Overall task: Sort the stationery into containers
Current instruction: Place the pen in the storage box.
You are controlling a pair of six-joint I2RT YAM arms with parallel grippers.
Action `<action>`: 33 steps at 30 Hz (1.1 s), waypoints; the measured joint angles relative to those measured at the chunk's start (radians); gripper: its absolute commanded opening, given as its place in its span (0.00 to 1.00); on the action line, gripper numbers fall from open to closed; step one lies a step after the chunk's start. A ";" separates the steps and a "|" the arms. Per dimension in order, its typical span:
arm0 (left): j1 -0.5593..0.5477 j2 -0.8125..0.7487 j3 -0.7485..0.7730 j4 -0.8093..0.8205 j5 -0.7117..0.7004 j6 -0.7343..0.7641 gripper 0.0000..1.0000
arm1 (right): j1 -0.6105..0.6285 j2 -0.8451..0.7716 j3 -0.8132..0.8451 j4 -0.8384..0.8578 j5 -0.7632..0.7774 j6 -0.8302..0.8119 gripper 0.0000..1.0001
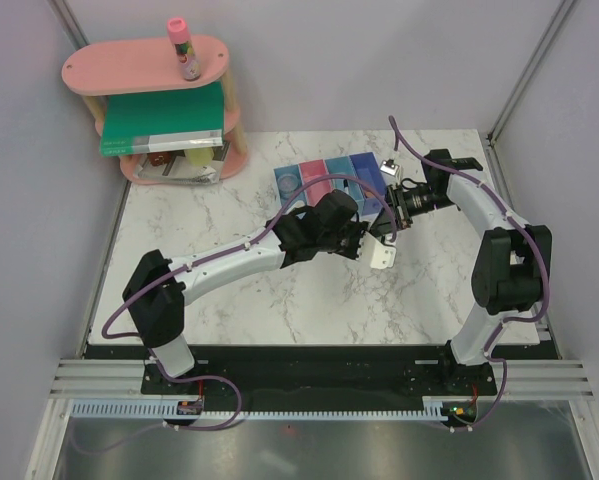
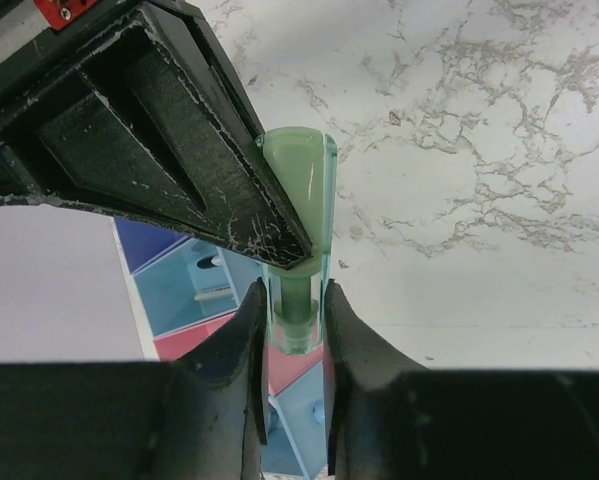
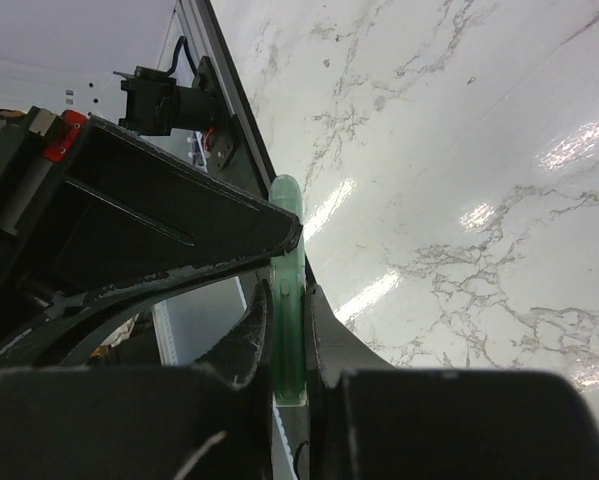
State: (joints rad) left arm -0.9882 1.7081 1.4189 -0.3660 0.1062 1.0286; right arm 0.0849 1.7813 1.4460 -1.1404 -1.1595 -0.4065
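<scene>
A translucent green eraser-like piece (image 2: pixel 301 170) (image 3: pixel 288 205) is held above the marble table, and both grippers grip it at once. My left gripper (image 2: pixel 294 300) (image 1: pixel 364 232) is shut on its lower end. My right gripper (image 3: pixel 289 292) (image 1: pixel 384 215) is shut on its broad faces from the other side. The two grippers meet just in front of the containers (image 1: pixel 329 180), a row of four joined bins that also shows below the piece in the left wrist view (image 2: pixel 179 285). A pink-capped tube (image 1: pixel 184 50) stands on top of the pink shelf.
A pink oval two-tier shelf (image 1: pixel 214 55) stands at the back left, with a big green flat book (image 1: pixel 164 115) on its middle tier and small items underneath. A small white stick (image 2: pixel 214 293) lies in one light blue bin.
</scene>
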 measured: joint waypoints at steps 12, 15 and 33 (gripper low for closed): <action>0.000 -0.027 -0.021 -0.002 -0.098 -0.074 0.91 | 0.011 0.002 0.017 -0.001 0.032 0.000 0.00; 0.001 -0.069 -0.042 -0.021 -0.129 -0.120 0.93 | 0.011 0.018 0.070 0.021 0.078 0.030 0.00; 0.259 -0.112 -0.034 -0.315 -0.068 -0.494 0.94 | 0.033 0.252 0.319 0.666 0.827 0.303 0.00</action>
State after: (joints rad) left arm -0.7288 1.5959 1.3846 -0.6815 0.0383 0.5343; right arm 0.1181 2.0335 1.7645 -0.4740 -0.3321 -0.1032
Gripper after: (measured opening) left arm 0.939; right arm 0.139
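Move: The pen is already pinched in both grippers, which nearly meet. The violet right-hand compartment of the storage box lies about 25 cm ahead of the right hand, some 3 cm to its right and roughly 14 cm below. At the same height, the light-blue compartment is 23 cm ahead and 3 cm left, the pink one 23 cm ahead and 10 cm left. From the left hand, the violet compartment is about 25 cm ahead, 5 cm right and 14 cm below. Leftward, after first opening wide to let go of the pen, the left hand withdraws about 14 cm, rising a little and then sinking, and turning counter-clockwise. The right hand keeps its pinch, then sweeps forward some 24 cm towards the violet compartment, drifting right and slightly down late on, while its wrist swings clockwise so the left-pointing fingers come to point ahead, left and more steeply down. ##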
